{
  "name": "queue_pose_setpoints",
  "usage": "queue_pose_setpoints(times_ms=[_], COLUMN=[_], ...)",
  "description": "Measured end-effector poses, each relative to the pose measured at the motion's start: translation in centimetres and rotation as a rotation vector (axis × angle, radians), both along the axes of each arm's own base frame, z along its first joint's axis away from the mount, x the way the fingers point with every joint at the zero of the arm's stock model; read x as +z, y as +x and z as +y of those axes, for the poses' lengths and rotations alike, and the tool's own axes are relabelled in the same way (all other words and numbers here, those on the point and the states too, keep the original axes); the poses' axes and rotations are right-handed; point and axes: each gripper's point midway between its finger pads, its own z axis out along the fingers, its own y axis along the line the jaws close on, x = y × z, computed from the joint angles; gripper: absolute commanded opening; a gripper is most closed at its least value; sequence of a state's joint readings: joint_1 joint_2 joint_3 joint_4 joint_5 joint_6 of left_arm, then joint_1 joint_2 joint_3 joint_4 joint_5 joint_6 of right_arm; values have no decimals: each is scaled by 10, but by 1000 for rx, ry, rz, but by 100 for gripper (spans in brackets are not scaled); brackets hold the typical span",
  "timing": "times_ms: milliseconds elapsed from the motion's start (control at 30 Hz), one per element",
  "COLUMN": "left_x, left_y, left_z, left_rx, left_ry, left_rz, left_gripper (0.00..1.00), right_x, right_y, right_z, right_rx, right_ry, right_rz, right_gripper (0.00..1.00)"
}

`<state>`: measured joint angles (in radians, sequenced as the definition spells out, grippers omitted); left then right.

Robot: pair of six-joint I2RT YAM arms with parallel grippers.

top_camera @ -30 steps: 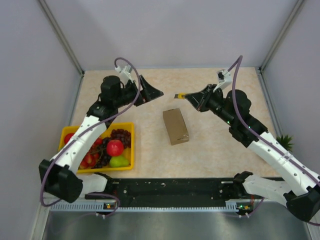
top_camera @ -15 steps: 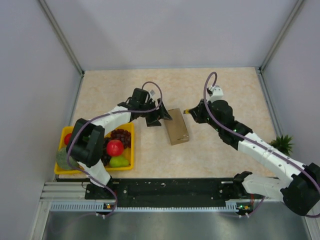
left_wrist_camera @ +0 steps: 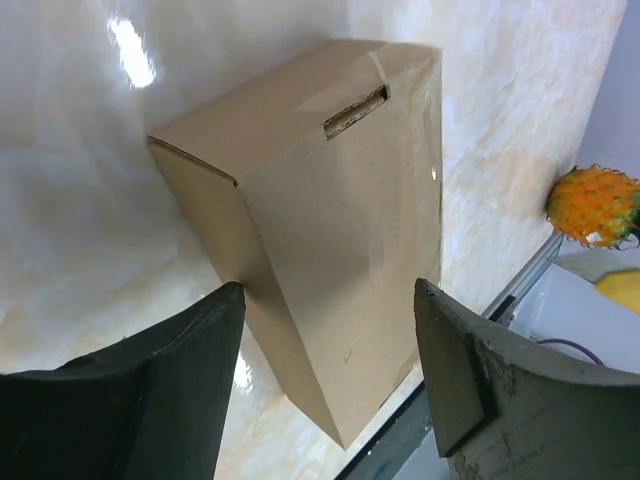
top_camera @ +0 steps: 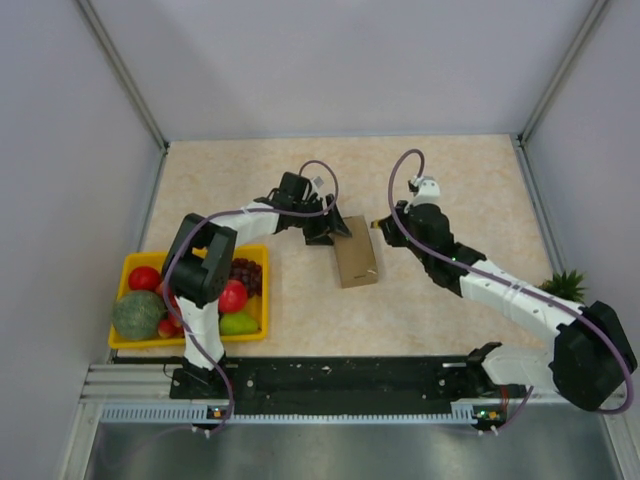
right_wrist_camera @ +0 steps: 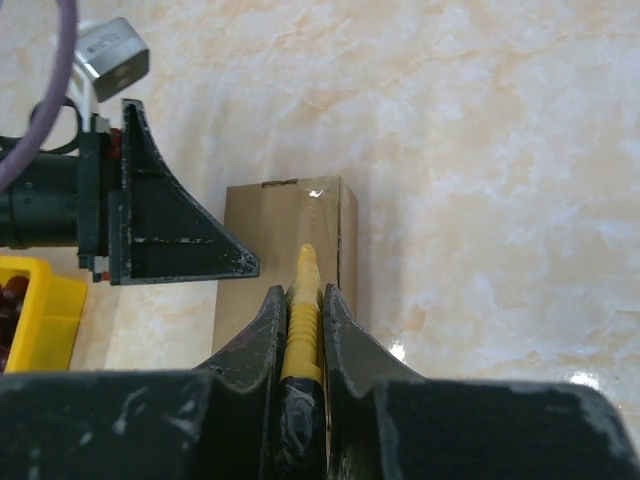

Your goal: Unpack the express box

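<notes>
The express box (top_camera: 356, 262), plain brown cardboard with its flap shut, lies flat in the middle of the table. My left gripper (top_camera: 334, 228) is open at the box's far end. In the left wrist view the box (left_wrist_camera: 330, 220) runs between the two fingers of that gripper (left_wrist_camera: 328, 290): the left finger sits at its side edge, the right one stands apart. My right gripper (top_camera: 386, 226) is shut on a yellow-tipped tool (right_wrist_camera: 304, 272) with a black handle. The tool tip hovers over the box (right_wrist_camera: 285, 212) near its far right corner.
A yellow fruit tray (top_camera: 130, 266) holds a green melon (top_camera: 137, 313), red fruit, grapes and a pear (top_camera: 238, 323) at the near left. A small green plant (top_camera: 567, 285) stands at the right wall. Grey walls close in the table.
My left arm swung from the back left down to the box's far end, its jaws narrowing. My right gripper moved the tool down and nearer, up to the box.
</notes>
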<state>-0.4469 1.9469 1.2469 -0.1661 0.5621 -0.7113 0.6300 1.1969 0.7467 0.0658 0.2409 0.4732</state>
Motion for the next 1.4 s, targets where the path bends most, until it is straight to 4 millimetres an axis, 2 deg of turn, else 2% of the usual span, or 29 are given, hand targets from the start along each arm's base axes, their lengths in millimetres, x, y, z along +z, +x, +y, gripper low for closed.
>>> queue_pose_setpoints(times_ms=[133,300,367,467,633,733,1000,1400], left_x=[2,-9,-15,-14,-14,-14,-14,-14], left_y=[12,21,20,21,21,21,21,20], left_z=[-1,2,5,5,5,5,5,4], left_rx=[-7,-8,-9,-8,-11,-12,-12,-14], left_ry=[15,67,84,90,96,95,97,97], left_rz=[-56,-74,-62,-66,-71,-70,-71,-71], left_gripper=[72,68,66,61,46,43,36,33], right_x=[-16,-36,-36,-35,-34,-37,-46,-44], right_y=[10,23,28,30,32,33,38,45], right_z=[-1,3,4,5,6,6,11,13], right_rx=[-39,-62,-71,-75,-78,-77,-75,-75], right_ry=[-27,-76,-83,-82,-79,-84,-96,-93], right_rz=[24,67,68,63,58,64,80,69], right_gripper=[0,0,0,0,0,0,0,0])
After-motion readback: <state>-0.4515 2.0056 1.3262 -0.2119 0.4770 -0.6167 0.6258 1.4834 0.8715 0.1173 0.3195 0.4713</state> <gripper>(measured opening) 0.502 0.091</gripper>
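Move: Just back and to the right of the left hand lies the box, its middle about 4 cm back, 4 cm right and 4 cm below; the fruit tray's middle is some 37 cm left and 14 cm back. From the right hand, which holds the cutter, the box's taped far-right corner lies about 6 cm ahead, 4 cm left and 13 cm below. From that hand the box's middle is 2 cm back, 8 cm left and 15 cm down, and the left gripper 2 cm ahead, 9 cm left and 9 cm lower. Steadying the box, the left hand eases about 2 cm forward and slightly down, then stays there while its fingers close part-way across the box's upper left edge, one against the side and one on the top. The right hand keeps its grip on the cutter and takes the blade about 4.5 cm forward and as far down, drifting slightly left, towards the taped far-right corner. ##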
